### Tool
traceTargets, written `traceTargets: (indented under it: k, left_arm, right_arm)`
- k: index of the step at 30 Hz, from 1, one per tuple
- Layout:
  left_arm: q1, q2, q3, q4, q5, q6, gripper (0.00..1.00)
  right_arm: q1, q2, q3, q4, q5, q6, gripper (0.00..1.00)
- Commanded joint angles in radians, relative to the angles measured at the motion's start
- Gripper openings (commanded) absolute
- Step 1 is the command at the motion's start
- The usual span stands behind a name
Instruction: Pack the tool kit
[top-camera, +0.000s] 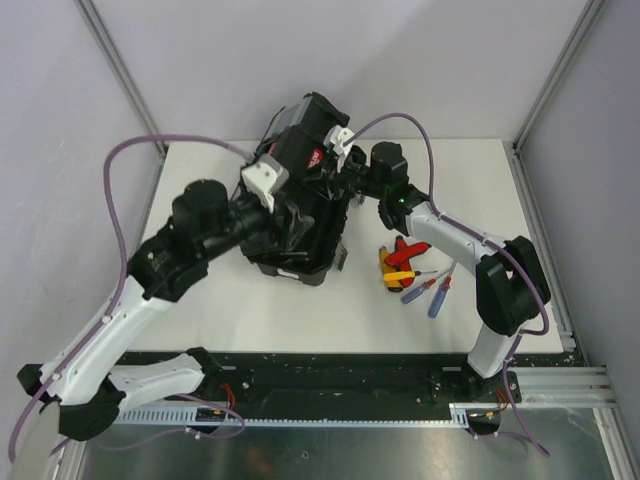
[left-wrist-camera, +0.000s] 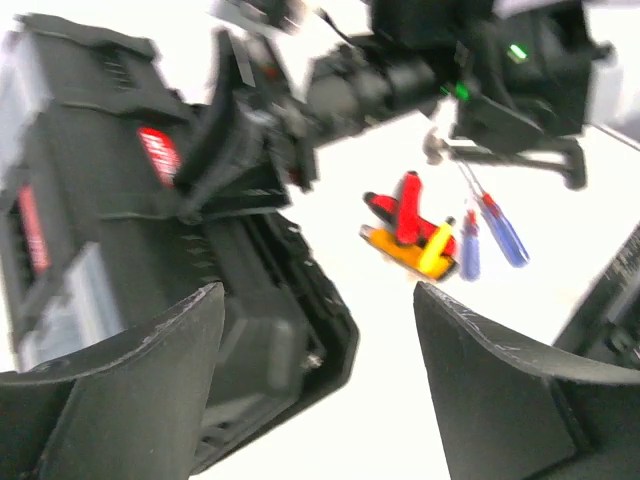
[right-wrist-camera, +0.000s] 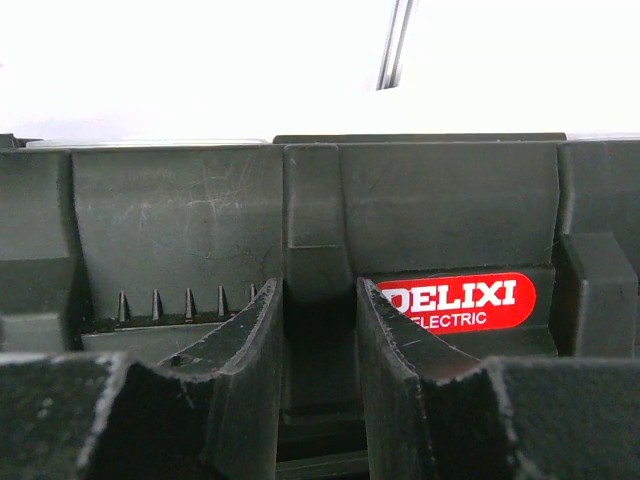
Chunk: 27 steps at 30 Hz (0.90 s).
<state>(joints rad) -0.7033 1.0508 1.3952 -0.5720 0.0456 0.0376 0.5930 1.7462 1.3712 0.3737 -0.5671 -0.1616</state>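
The black toolbox (top-camera: 300, 215) sits mid-table with its upper part lifted toward the back. My right gripper (top-camera: 337, 173) holds it at the top. In the right wrist view the fingers (right-wrist-camera: 395, 340) are shut on a black upright rib of the toolbox (right-wrist-camera: 200, 220), beside a red label (right-wrist-camera: 455, 300). My left gripper (top-camera: 285, 215) hovers over the middle of the open box. In the left wrist view it (left-wrist-camera: 318, 300) is open with the box's edge and bare table between its fingers, and the toolbox (left-wrist-camera: 110, 230) lies to the left. Red, yellow and blue screwdrivers (top-camera: 405, 270) lie on the table to the right.
The loose tools (left-wrist-camera: 430, 235) lie in a small heap between the box and the right arm's forearm (top-camera: 450, 235). A purple cable (top-camera: 120, 200) loops over the table's left side. Frame posts (top-camera: 540, 100) stand at the table's back corners.
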Motion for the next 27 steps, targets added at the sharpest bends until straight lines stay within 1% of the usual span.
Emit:
traceTargets:
  k: [1,6,8,12,14,17,21,24,27]
  left_arm:
    - [-0.122,-0.056,-0.161,0.089,0.039,0.013,0.79]
    - [-0.274,-0.083,-0.348,0.207,-0.196,-0.028,0.77]
    - [-0.303,-0.078,-0.408,0.263,-0.274,-0.049,0.76]
    - [-0.32,-0.05,-0.507,0.374,-0.382,-0.098,0.7]
    - [-0.329,-0.018,-0.535,0.426,-0.435,-0.119,0.64]
    - [-0.349,0.055,-0.545,0.478,-0.498,-0.142,0.51]
    - [-0.395,0.153,-0.541,0.511,-0.59,-0.15,0.4]
    - [-0.422,0.197,-0.566,0.537,-0.663,-0.155,0.36]
    - [-0.432,0.221,-0.599,0.559,-0.744,-0.162,0.36]
  right_arm:
    - [-0.01,-0.008,0.082,0.154,0.064,-0.002,0.0]
    - [-0.01,-0.008,0.081,0.152,0.061,0.001,0.0]
    - [-0.01,-0.006,0.082,0.154,0.057,0.003,0.0]
    - [-0.013,-0.003,0.083,0.158,0.045,0.007,0.0]
    - [-0.014,-0.002,0.082,0.157,0.042,0.011,0.0]
    - [-0.017,-0.003,0.083,0.161,0.036,0.019,0.0]
    - [-0.02,-0.002,0.083,0.17,0.03,0.031,0.0]
    - [-0.024,0.003,0.083,0.183,0.026,0.045,0.0]
    - [-0.029,0.006,0.083,0.198,0.019,0.062,0.0]
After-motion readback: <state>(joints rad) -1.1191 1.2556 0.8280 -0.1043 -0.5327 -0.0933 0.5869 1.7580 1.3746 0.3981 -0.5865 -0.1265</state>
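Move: The near right corner of the open toolbox lies about 3 cm ahead of my left hand, 7 cm to its right and 32 cm below. Of that hand, the lid's near end is some 8 cm ahead, in line sideways and 15 cm lower; the hanging latch is 7 cm ahead and 12 cm right; the yellow knife is 4 cm ahead and 24 cm right, both far down. From my right hand the corner is 13 cm back, barely left and 24 cm below. I drop my left hand about 22 cm past the lid's near end towards the toolbox's near right corner, swinging back some 5 cm and rightward first, then forward again and farther right as it sinks. The wrist rolls roughly 15 degrees, tipping the fingers lower, while they close from wide to about a third open on nothing. My right hand stays put, keeping its pinch on the raised lid. ##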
